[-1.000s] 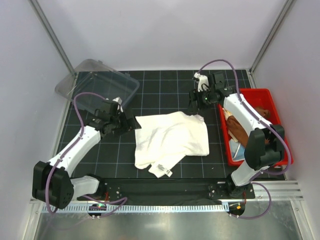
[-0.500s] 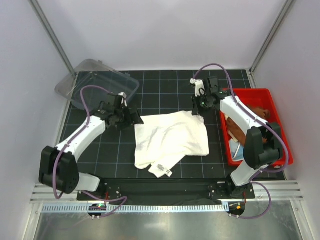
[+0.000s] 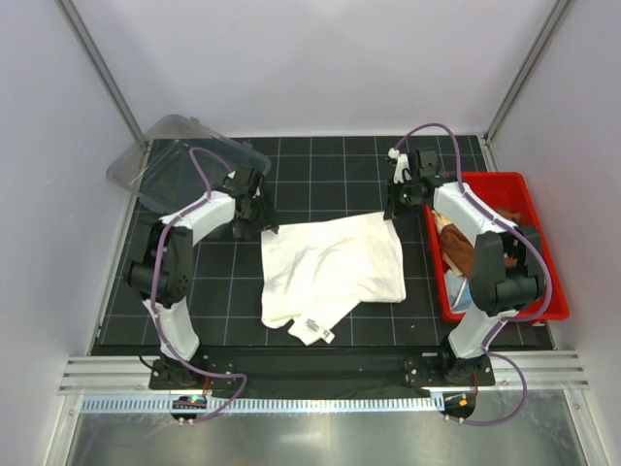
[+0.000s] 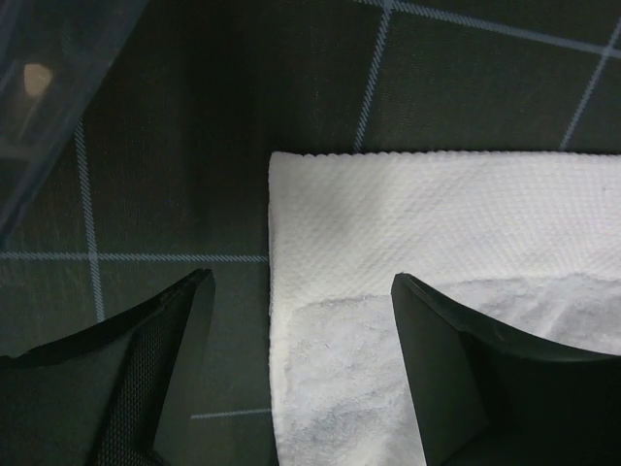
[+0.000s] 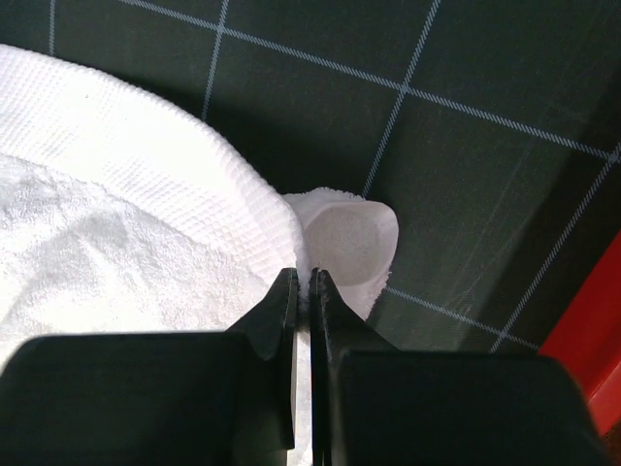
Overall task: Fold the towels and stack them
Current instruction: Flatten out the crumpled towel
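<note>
A large cream-white terry towel (image 3: 333, 268) lies rumpled on the black gridded mat. My right gripper (image 3: 391, 212) is shut on the towel's far right corner (image 5: 344, 238), which puckers up between the jaws. At the far left corner (image 4: 320, 194) my left gripper (image 3: 254, 229) stands open, one finger on the mat and one over the cloth, the corner between them. More towels lie in the red bin (image 3: 514, 184): a rust-brown one (image 3: 464, 254) and a light-blue one (image 3: 466, 294).
A clear plastic bin stands at the back left of the mat, close behind my left arm. The red bin stands along the right edge. A label tag (image 3: 317, 326) shows on the towel's near edge.
My right gripper closed on the towel's far right corner. My left arm swung in from the left to the far left corner, its jaws still open.
</note>
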`<state>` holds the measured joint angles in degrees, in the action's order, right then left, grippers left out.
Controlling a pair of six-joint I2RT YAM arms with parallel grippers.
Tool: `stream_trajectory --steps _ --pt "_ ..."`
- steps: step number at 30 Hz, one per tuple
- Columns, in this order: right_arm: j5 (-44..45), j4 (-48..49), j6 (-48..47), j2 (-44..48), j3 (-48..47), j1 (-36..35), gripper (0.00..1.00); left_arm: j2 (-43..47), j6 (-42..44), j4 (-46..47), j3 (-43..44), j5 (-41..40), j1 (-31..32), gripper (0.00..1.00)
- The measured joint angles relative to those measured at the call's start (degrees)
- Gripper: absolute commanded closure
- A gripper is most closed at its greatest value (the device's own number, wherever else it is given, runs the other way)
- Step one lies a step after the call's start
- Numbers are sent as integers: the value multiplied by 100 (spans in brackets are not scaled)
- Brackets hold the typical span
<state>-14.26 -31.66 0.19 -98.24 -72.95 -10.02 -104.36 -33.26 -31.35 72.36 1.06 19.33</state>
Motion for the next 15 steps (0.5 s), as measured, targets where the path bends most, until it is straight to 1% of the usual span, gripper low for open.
stream_trajectory --steps 2,3,9,15 --pt "-9 13 2 -2 0 0 99 -221 48 -4 68 -28 -26 26" --pt "-22 31 2 -2 0 -2 99 -302 57 -17 114 -33 -26 30" --pt "-94 55 42 -2 0 -2 99 -660 48 111 391 111 50 41" --pt "-120 74 68 -2 0 -2 99 -817 33 199 511 151 203 44"
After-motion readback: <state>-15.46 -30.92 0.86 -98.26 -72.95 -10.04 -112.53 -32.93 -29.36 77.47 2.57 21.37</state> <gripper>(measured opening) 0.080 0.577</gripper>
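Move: The towel's far left corner lies about 3 cm ahead of the left hand and some 3 cm below it, level side to side. The clear bin's middle is roughly 14 cm left and 13 cm ahead. The towel's middle is about 15 cm right and 10 cm back. From the right hand, which already grips the far right corner, the left corner is around 27 cm left, 2 cm back and 7 cm lower; the red bin's middle is some 23 cm right and 8 cm back. Down about 2.5 cm onto the towel's far left corner goes the left hand, easing forward some 1.5 cm as well, then sweeping about 2.5 cm right with the sinking nearly done. Its fingers straddle the corner and draw partly together, starting to gather the cloth between them without shutting. The right hand stays put, keeping its closed pinch on the far right corner. ##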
